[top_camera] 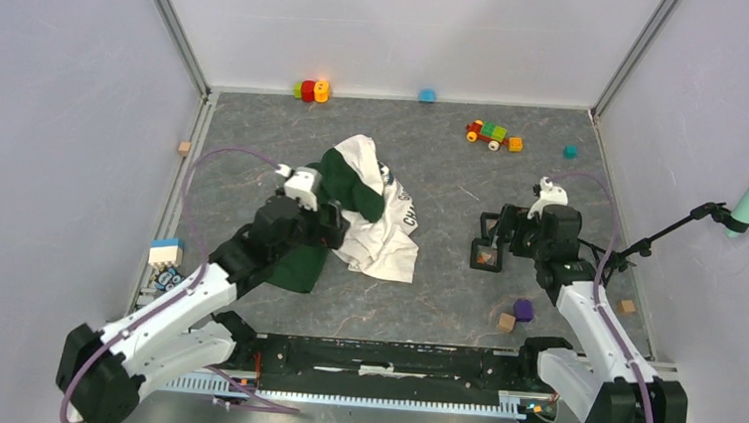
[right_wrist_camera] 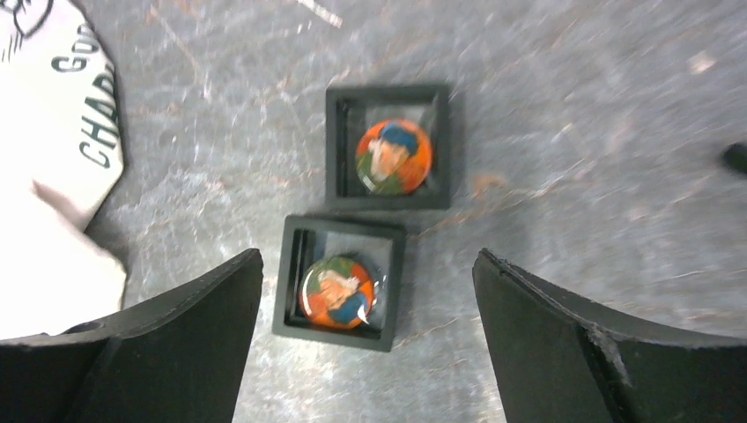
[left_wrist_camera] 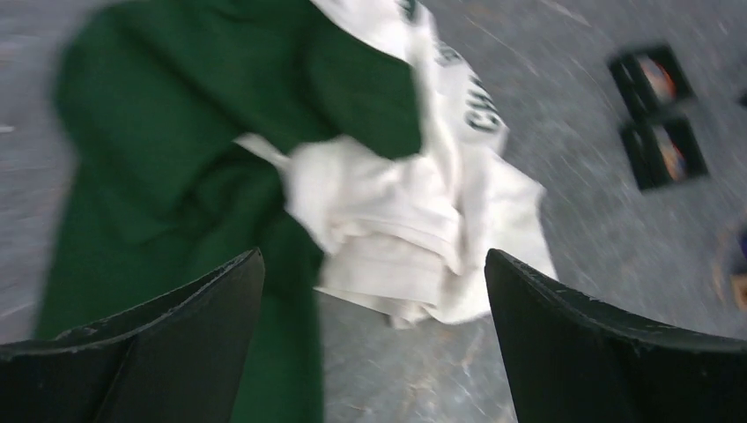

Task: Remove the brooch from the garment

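The garment [top_camera: 365, 221] lies crumpled mid-table, half dark green and half cream with dark lettering; it fills the left wrist view [left_wrist_camera: 203, 132]. My left gripper [top_camera: 335, 224] [left_wrist_camera: 374, 264] hovers open over its middle, with nothing between the fingers. The brooch [right_wrist_camera: 339, 291] [top_camera: 485, 256], a round orange picture pin, rests in a black square frame on the table, off the garment. My right gripper [top_camera: 503, 235] [right_wrist_camera: 367, 264] is open just above it and holds nothing. A second like pin [right_wrist_camera: 394, 157] sits in its own black frame just beyond.
Toys line the back: a red and yellow piece [top_camera: 311, 91], a blue block [top_camera: 426, 95], a toy train [top_camera: 493, 135]. A purple block [top_camera: 523, 309] and a tan cube [top_camera: 506, 322] lie near the right arm. A white-blue block [top_camera: 165, 252] sits at the left edge.
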Tool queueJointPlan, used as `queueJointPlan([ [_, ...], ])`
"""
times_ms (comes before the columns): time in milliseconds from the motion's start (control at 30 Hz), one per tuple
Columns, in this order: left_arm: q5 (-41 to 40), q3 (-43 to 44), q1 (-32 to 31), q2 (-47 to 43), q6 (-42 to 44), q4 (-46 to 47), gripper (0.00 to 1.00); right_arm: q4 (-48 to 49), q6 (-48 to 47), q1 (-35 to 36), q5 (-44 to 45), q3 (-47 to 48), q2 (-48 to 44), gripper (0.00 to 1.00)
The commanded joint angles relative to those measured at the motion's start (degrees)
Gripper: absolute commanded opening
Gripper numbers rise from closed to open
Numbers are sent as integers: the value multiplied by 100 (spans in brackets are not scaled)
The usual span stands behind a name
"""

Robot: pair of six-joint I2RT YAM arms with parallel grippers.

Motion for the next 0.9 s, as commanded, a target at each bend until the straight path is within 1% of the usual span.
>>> queueJointPlan([
  [0, -1167, -163, 544, -668, 164, -191, 100, 672, -679, -16, 686, -110, -509, 93],
  [67, -1646, -322, 685, -847, 455, 108, 100, 1600, -847, -21, 689, -610, -822, 93],
  [133, -1862, -606, 770, -943, 952, 745, 100, 2498, -845, -17, 941, -1200, -1146, 93],
  [167, -2084, -770, 819, -948, 1039, 1144, 100, 2889, -873, -20, 1070, -1514, -1276, 93],
  [200, -2255, -863, 928, -914, 1060, 1344, 100, 3294, -936, -21, 1179, -1753, -1397, 93],
  [233, -2276, -952, 1065, -844, 1130, 1554, 100, 3647, -1014, -19, 1339, -1999, -1476, 93],
  [300, -2227, -1067, 1363, -601, 1233, 1855, 100, 3972, -1014, -26, 1706, -2218, -1459, 94],
  [367, -2182, -1300, 1736, -365, 1430, 2311, 100, 4137, -1270, -26, 1923, -2274, -1262, 94],
  [433, -2017, -1769, 2052, -236, 1661, 3206, 100, 4502, -1464, -28, 2178, -2449, -1085, 94],
  [500, -1639, -2060, 2432, -55, 1634, 3925, 100, 5143, -1824, -25, 2078, -2761, -937, 94],
  [567, -1326, -2128, 2796, 277, 1530, 4290, 100, 6046, -1882, -25, 2216, -3211, -588, 94],
  [600, -1217, -2161, 2915, 518, 1528, 4529, 100, 6666, -1970, -25, 2265, -3377, -313, 94],
  [633, -1099, -2221, 3004, 770, 1594, 4917, 100, 7168, -2045, -25, 2260, -3528, -24, 93],
  [667, -980, -2300, 3038, 980, 1707, 5351, 100, 7633, -1921, -28, 2282, -3632, 155, 93],
  [700, -865, -2347, 3057, 1250, 1840, 5723, 100, 7920, -1962, -25, 2209, -3685, 343, 94],
  [733, -770, -2358, 3065, 1483, 1936, 6096, 100, 7979, -2095, -25, 2122, -3621, 499, 94],
  [767, -778, -2314, 3080, 1749, 1940, 6316, 100, 8043, -2139, -26, 2193, -3576, 682, 95],
  [800, -792, -2188, 3092, 1915, 1940, 6282, 100, 8152, -2171, -25, 2153, -3537, 869, 95],
  [833, -782, -2112, 3120, 2052, 1940, 6300, 100, 8226, -2239, -21, 2003, -3519, 998, 98],
  [867, -777, -2085, 3173, 2296, 1913, 6465, 100, 8429, -2362, -28, 1822, -3512, 1151, 98],
])
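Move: The nearer tray, holding the brooch just set down, is about 3 cm to the right hand's left, 2 cm back and 8 cm below; the second tray is some 5 cm ahead and 1 cm left of that hand. From the left hand the brooch's tray lies roughly 38 cm right, level fore and aft and 14 cm down, while the garment's middle is about 6 cm ahead, 3 cm right, 14 cm down. The open left hand swings about 20 cm left, then sinks; the right leaves the trays 7 cm rightward, tipping up. ##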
